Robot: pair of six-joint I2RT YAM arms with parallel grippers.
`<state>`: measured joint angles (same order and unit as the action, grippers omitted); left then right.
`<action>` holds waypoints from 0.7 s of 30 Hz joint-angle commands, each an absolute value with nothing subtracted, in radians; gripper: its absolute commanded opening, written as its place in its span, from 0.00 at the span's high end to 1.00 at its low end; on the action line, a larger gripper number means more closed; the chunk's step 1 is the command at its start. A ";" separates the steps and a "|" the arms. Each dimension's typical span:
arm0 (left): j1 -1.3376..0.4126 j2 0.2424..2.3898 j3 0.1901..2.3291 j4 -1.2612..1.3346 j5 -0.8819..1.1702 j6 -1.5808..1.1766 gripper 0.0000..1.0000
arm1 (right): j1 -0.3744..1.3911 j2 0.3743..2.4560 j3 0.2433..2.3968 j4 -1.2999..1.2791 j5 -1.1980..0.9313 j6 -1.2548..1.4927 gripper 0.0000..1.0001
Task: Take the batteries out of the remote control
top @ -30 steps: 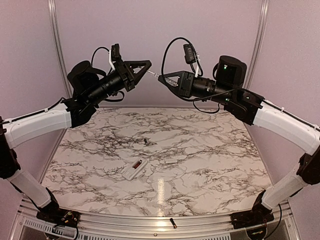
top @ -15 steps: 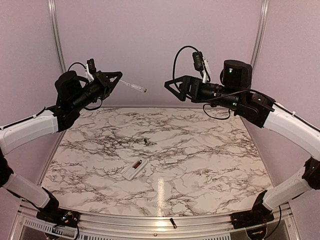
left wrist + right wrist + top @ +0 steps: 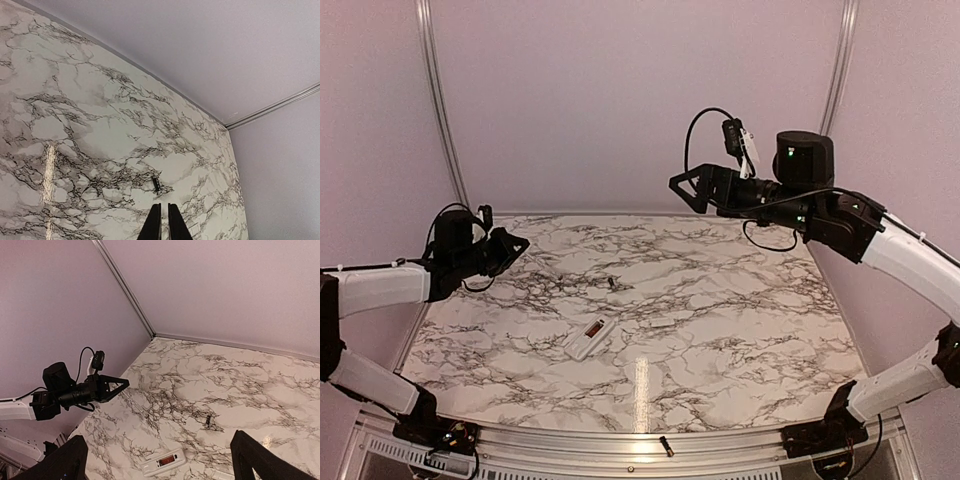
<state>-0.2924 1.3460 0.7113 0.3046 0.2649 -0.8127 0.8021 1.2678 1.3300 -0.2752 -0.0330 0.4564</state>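
The white remote control [image 3: 588,338] lies on the marble table left of centre with its dark recess facing up. It also shows in the right wrist view [image 3: 163,461]. One small dark battery [image 3: 611,283] lies on the table behind the remote, and shows in the wrist views [image 3: 156,185] [image 3: 208,420]. Another dark cylinder [image 3: 666,446] rests on the front rail. My left gripper [image 3: 523,242] hangs low over the table's left side, shut with nothing seen between its fingers [image 3: 161,206]. My right gripper [image 3: 675,185] is raised at the back, wide open and empty [image 3: 160,436].
A small flat white plate [image 3: 660,323] lies right of the remote. A thin clear rod-like tool [image 3: 134,403] shows on the table just below the left gripper. Purple walls enclose the table on three sides.
My left arm has swung down and left from high up. The thin tool it held out is no longer in its fingers. My right gripper has drawn back slightly to the right.
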 commanded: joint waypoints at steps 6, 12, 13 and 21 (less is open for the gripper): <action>-0.289 1.452 0.654 0.251 0.326 -0.752 1.00 | 0.795 1.308 1.361 -0.330 -0.011 0.475 0.02; -0.290 1.473 0.645 0.214 0.298 -0.703 0.91 | 0.795 1.327 1.371 -0.333 -0.025 0.479 0.02; -0.290 1.475 0.646 0.200 0.289 -0.693 0.86 | 0.795 1.326 1.370 -0.331 -0.022 0.480 0.02; -0.290 1.479 0.642 0.131 0.261 -0.653 0.53 | 0.795 1.327 1.370 -0.328 -0.019 0.478 0.02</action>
<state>-0.2928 1.4727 0.6437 0.1932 0.2893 -0.6888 0.8017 1.3296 1.3323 -0.3183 -0.0200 0.4713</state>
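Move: The left hand, holding the screwdriver, has its set-down spot on the table about 19 cm below it, some 5 cm back and 4 cm to the right. The remote control lies about 14 cm back and 18 cm to the left hand's right, the loose black battery about 2 cm ahead and 24 cm to the right. From the empty right hand, the spot is roughly 38 cm left, 5 cm ahead and 39 cm below. Left hand lowers the screwdriver about 10 cm towards the table and opens; open right hand sinks 3.5 cm. ##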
